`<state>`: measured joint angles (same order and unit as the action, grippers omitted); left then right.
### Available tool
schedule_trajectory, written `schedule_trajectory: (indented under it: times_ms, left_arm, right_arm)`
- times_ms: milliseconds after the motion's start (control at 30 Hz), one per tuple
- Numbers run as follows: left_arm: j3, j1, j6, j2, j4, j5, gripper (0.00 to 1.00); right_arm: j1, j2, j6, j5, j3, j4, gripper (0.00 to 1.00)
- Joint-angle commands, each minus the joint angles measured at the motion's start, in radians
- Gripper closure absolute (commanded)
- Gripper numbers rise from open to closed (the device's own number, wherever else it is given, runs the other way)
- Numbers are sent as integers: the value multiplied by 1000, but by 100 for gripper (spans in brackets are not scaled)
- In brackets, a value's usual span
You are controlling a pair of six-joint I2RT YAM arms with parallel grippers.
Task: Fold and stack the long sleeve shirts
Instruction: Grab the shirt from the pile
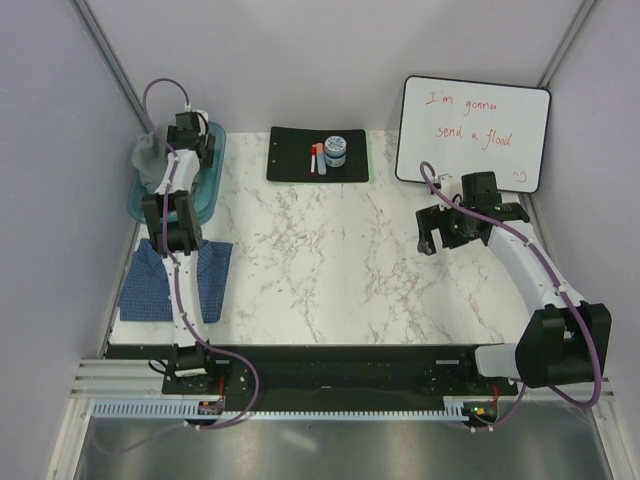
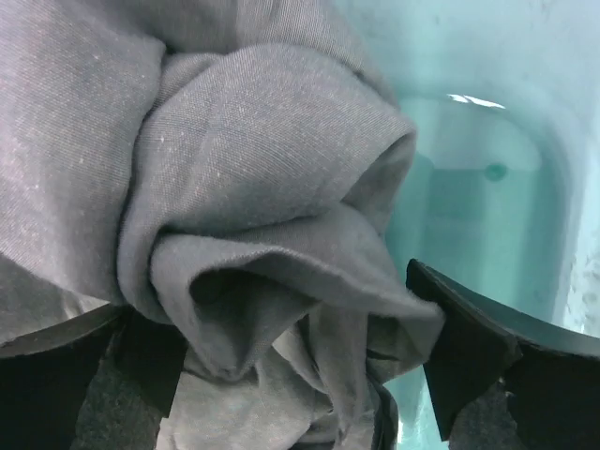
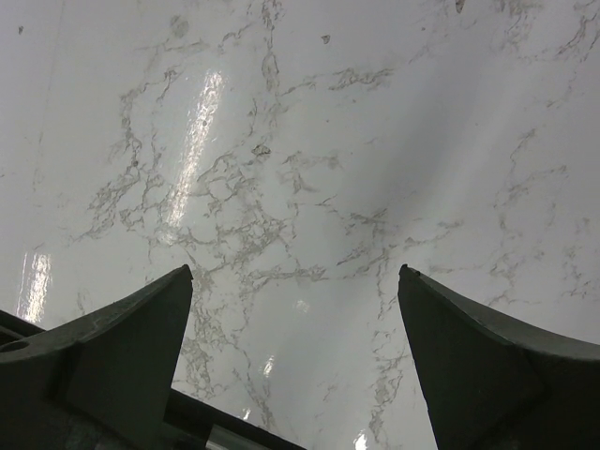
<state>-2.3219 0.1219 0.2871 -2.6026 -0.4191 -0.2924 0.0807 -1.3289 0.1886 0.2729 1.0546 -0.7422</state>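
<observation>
The grey long sleeve shirt lies crumpled in a teal tray at the back left. My left gripper reaches down into that tray. In the left wrist view the bunched grey shirt fills the gap of the left gripper. Its fingers stand wide apart at the cloth's sides, so it is open. Teal tray wall shows to the right. The blue patterned shirt lies folded flat at the front left. My right gripper hovers open and empty over bare marble.
A black mat at the back centre carries a small jar and a marker. A whiteboard with red writing leans at the back right. Grey walls close in on both sides.
</observation>
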Motion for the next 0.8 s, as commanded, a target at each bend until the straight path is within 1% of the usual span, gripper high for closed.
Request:
schedule_trajectory:
  times_ms: [0,33,67,133,167,300,333,400,433,500,533,600,633,667,700,733,767]
  left_arm:
    - [25,-4,95,18,68,-59,12]
    - [36,-2,93,25,68,-50,19]
    - [47,-2,92,33,66,-33,39]
    - [50,2,106,62,60,-34,62]
    - [44,1,113,74,59,-43,98]
    - [-2,8,155,177,60,-53,98]
    - [-10,10,153,250,57,-21,98]
    - [-5,7,144,341,42,47,98]
    - [10,-7,141,431,27,117,98]
    - [18,-30,139,528,-12,194,98]
    - [30,-68,138,617,-47,255,98]
    - [44,-109,138,697,-85,318,98]
    - [59,-190,135,740,-104,352,98]
    - [65,-227,129,807,-124,357,98]
    - [65,-260,107,841,-139,377,98]
    - [64,-321,83,870,-144,398,98]
    - [62,-349,52,921,-156,415,98]
  right_arm:
    - [-6,10,6,14,28,-5,2]
    - [-6,13,9,14,27,-6,1]
    - [-6,14,9,17,24,-6,2]
    - [-6,22,8,19,25,-9,2]
    - [-6,23,8,25,28,-8,2]
    - [-7,46,5,40,33,-11,2]
    - [-6,46,3,43,31,-11,2]
    - [-7,62,2,55,33,-10,2]
    - [-7,65,-1,58,35,-9,2]
    - [-9,68,-3,68,36,-6,2]
    - [-10,71,-5,71,38,-8,2]
    - [-16,73,-11,83,42,-8,2]
    - [-19,71,-11,98,45,-9,2]
    - [-24,69,-12,106,51,-13,2]
    - [-28,71,-12,114,56,-19,2]
    - [-32,73,-12,118,58,-19,2]
    - [-36,74,-14,121,65,-20,2]
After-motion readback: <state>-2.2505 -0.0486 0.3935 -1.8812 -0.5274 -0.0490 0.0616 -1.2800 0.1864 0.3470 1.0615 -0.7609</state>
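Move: My open left fingers already straddle a fold of the grey shirt inside the teal bin; the heap's middle is some 3 cm to the left, about 4 cm back and 2 cm below. The bin's middle is roughly 12 cm back and level sideways, 4 cm lower. The blue folded cloth lies about 45 cm back and 6 cm right. From my right hand the grey shirt is some 30 cm ahead, 75 cm left and 10 cm down. I shut my left fingers on the grey fold almost where they are, dipping about a centimetre as they pinch it, then haul straight up out of the teal bin, gathering speed. Over the nearly 40 cm climb I draw to the right and somewhat back, tipping the fingers up some 30 degrees and turning the wrist clockwise, grip kept shut. ##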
